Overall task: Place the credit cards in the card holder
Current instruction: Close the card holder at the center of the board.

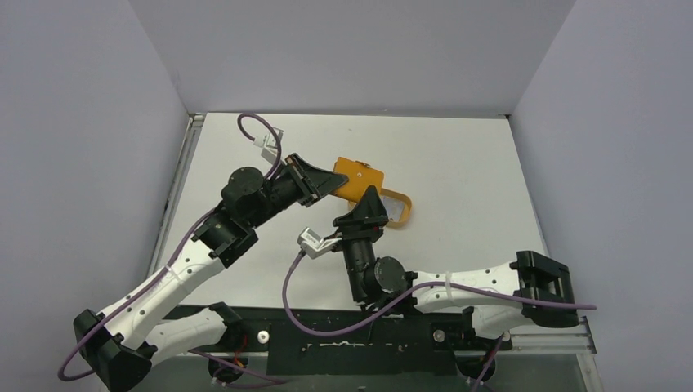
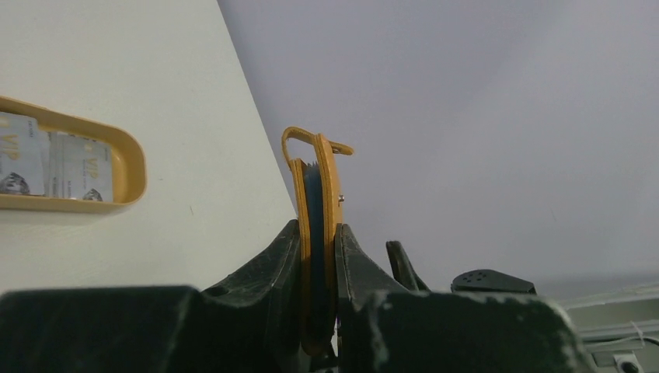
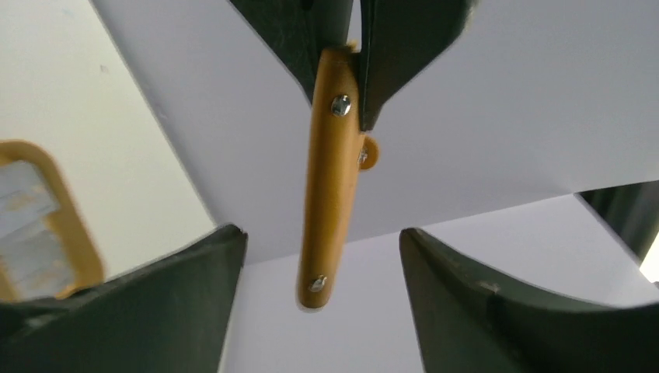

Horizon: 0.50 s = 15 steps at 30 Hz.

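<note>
The tan-orange card holder (image 1: 359, 181) hangs folded and edge-on above the table, with my left gripper (image 1: 333, 181) shut on it. In the left wrist view both fingers press its two leaves (image 2: 330, 179), and a dark blue layer shows between them. My right gripper (image 1: 372, 200) is open. Its fingers stand on either side of the card holder's lower edge (image 3: 330, 202) with a gap on each side. Pale grey credit cards (image 2: 74, 167) lie in the orange oval tray (image 2: 128, 167) on the table.
The tray (image 1: 400, 214) sits just right of the right gripper, partly hidden under it. Grey walls close in the white table on the left, back and right. Purple cables loop off both arms.
</note>
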Tool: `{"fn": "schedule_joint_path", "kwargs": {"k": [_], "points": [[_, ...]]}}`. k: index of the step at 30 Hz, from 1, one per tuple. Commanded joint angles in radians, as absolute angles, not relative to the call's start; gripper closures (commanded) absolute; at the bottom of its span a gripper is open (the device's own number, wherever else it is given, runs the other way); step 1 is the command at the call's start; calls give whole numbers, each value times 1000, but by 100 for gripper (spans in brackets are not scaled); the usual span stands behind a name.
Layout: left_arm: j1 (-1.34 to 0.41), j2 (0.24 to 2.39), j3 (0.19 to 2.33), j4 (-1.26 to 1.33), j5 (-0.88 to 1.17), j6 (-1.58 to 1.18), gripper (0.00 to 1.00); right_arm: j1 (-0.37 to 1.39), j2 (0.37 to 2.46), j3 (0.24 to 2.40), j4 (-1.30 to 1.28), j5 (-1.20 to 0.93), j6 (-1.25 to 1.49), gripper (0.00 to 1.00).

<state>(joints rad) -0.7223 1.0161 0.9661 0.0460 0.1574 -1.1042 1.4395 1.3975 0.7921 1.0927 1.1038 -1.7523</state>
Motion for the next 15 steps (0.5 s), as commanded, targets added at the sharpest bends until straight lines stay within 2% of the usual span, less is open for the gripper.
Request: {"fn": "schedule_joint_path", "kwargs": {"k": [1,2,4,5,8,13,15], "points": [[-643,988,997,73,126,-1069,100,1491,1294,876,569,1144,-1326,8],[-614,982,997,63,128,-1068,100,1498,1264,915,344,1125,-1150,1],[-543,962,996,42,138,-1062,100,1496,1230,1014,-100,1018,-812,0],[-510,951,998,26,143,-1056,100,1492,1216,1035,-196,960,-690,0],[-415,916,1003,-42,203,-1010,100,1417,1156,1076,-359,738,-394,0],[-369,897,1028,-154,399,-850,100,963,975,1083,-358,89,57,0],[-367,897,1003,-129,523,-830,100,776,946,1097,-338,-149,201,3]]}}
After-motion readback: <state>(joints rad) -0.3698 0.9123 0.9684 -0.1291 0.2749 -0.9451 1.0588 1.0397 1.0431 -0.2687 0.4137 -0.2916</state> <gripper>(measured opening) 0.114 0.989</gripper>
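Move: The left fingers still hold the card holder by its near-left edge, its middle about 3 cm ahead and 4 cm right of them. The tray of cards lies some 14 cm ahead of this hand, 12 cm right and 27 cm below. From the half-open right hand, the holder's middle is roughly 2 cm ahead, 3 cm left and 1 cm up; the tray is about 16 cm ahead, 5 cm right and 26 cm below. Left hand carries the pinched holder 10 cm left and forward; right opens fully, sinks and tips down 45 degrees. ##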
